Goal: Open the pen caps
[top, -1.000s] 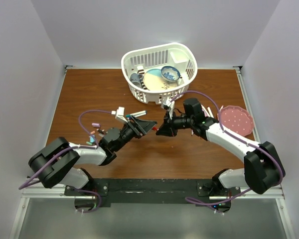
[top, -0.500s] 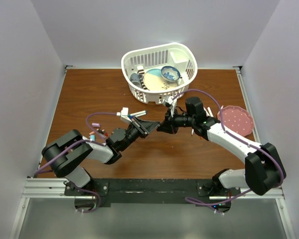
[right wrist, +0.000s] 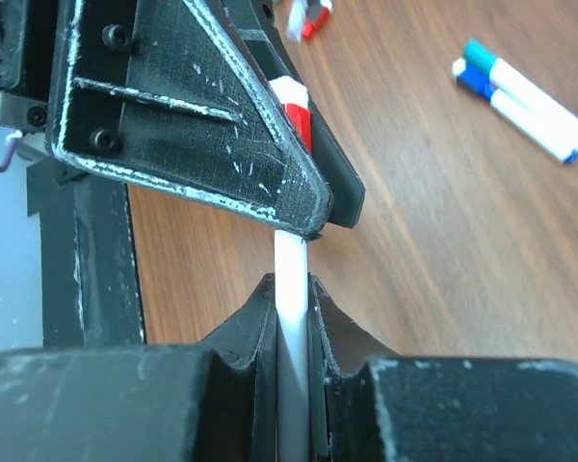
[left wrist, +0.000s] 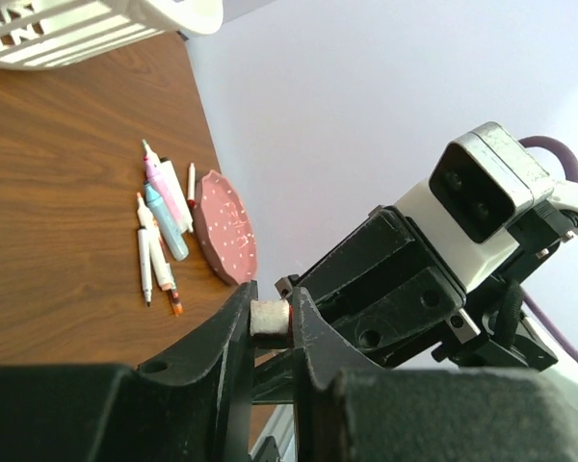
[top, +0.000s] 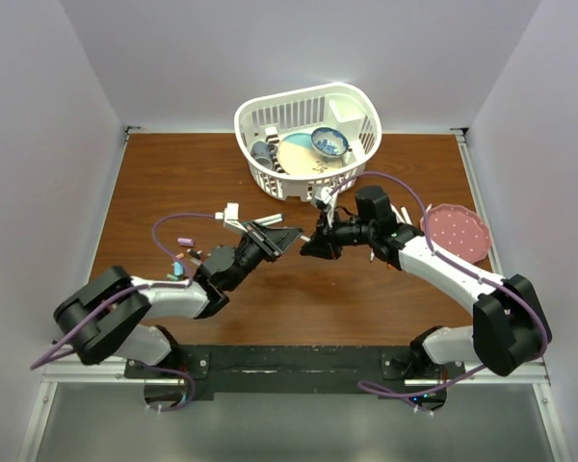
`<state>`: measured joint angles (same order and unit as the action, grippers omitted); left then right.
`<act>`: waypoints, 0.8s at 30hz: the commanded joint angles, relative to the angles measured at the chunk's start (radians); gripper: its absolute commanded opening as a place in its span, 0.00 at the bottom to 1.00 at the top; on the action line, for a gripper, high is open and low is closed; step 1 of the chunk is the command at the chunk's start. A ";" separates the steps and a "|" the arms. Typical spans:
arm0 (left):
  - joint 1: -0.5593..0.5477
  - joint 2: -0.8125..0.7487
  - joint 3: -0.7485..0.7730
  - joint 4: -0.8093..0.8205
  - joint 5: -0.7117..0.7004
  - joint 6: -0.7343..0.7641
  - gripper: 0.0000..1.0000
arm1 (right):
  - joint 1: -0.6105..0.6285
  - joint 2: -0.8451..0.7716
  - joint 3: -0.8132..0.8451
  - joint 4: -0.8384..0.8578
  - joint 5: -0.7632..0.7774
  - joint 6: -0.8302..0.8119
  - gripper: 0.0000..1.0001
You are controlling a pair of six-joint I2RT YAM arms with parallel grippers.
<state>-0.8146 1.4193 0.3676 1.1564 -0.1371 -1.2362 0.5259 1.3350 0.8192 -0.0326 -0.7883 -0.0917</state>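
Note:
Both grippers meet over the middle of the table. My right gripper is shut on a white marker barrel that sticks out past its fingertips. The barrel's far end carries a red pen cap. My left gripper is shut on that cap's end, which shows whitish with a red edge between the fingers. The two grippers face each other tip to tip, almost touching. The join between cap and barrel is hidden by the left fingers.
A white basket with dishes stands at the back. A pink plate lies at the right, with several uncapped markers beside it. Loose caps lie at the left, a green-tipped and a blue-tipped marker beyond the grippers.
The left gripper, open a second ago, has shut on the red cap. The left arm has shifted a little since; the right gripper keeps its hold on the barrel.

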 commanded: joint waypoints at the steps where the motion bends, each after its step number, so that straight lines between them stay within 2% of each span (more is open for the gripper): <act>1: 0.261 -0.192 -0.045 -0.105 -0.115 0.106 0.00 | -0.007 -0.002 0.031 -0.082 -0.018 -0.031 0.00; 3: 0.383 -0.285 -0.027 -0.225 -0.056 0.129 0.00 | -0.007 0.007 0.037 -0.093 -0.032 -0.040 0.00; 4: 0.485 -0.307 -0.016 -0.259 0.008 0.164 0.00 | -0.009 0.013 0.040 -0.098 -0.035 -0.043 0.00; 7: 0.615 -0.378 0.034 -0.386 0.100 0.223 0.00 | -0.007 0.012 0.043 -0.112 -0.037 -0.060 0.00; 9: 0.662 -0.413 0.042 -0.448 0.123 0.236 0.00 | -0.007 0.007 0.041 -0.112 -0.034 -0.065 0.00; 12: 0.702 -0.448 0.005 -0.462 0.131 0.213 0.00 | -0.007 0.006 0.040 -0.110 -0.034 -0.066 0.00; 18: 0.787 -0.485 -0.067 -0.425 0.099 0.061 0.00 | -0.006 0.012 0.037 -0.113 -0.040 -0.075 0.00; 21: 0.808 -0.470 -0.052 -0.420 0.132 0.038 0.00 | -0.004 0.012 0.040 -0.127 -0.037 -0.098 0.00; 24: 0.810 -0.444 -0.027 -0.403 0.241 0.064 0.00 | -0.004 0.006 0.043 -0.135 -0.042 -0.120 0.00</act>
<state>-0.0078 0.9554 0.3119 0.7128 0.0933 -1.1847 0.5091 1.3697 0.8516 -0.1165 -0.8032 -0.1638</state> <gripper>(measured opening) 0.013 0.128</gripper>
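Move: The left fingers already pinch the red pen cap, so it sits right at the left hand point; the right hand grips the pen's white barrel, with the cap about 5 cm to its left. The teal and blue pens lie some 9 cm ahead of the left hand and 9 cm to its left, about 18 cm below. The loose caps lie about 30 cm to its left, level with it fore and aft, on the table. Left and up, the left hand pulls on the red cap for about 8 cm, slowing as the right hand, still gripping the barrel, is drawn some 5 cm left and up after it. Then the left fingers come free and shut empty, the hand darting on left and somewhat forward and swinging about 30 degrees counter-clockwise, while the right hand springs back right and down to roughly its starting place. ##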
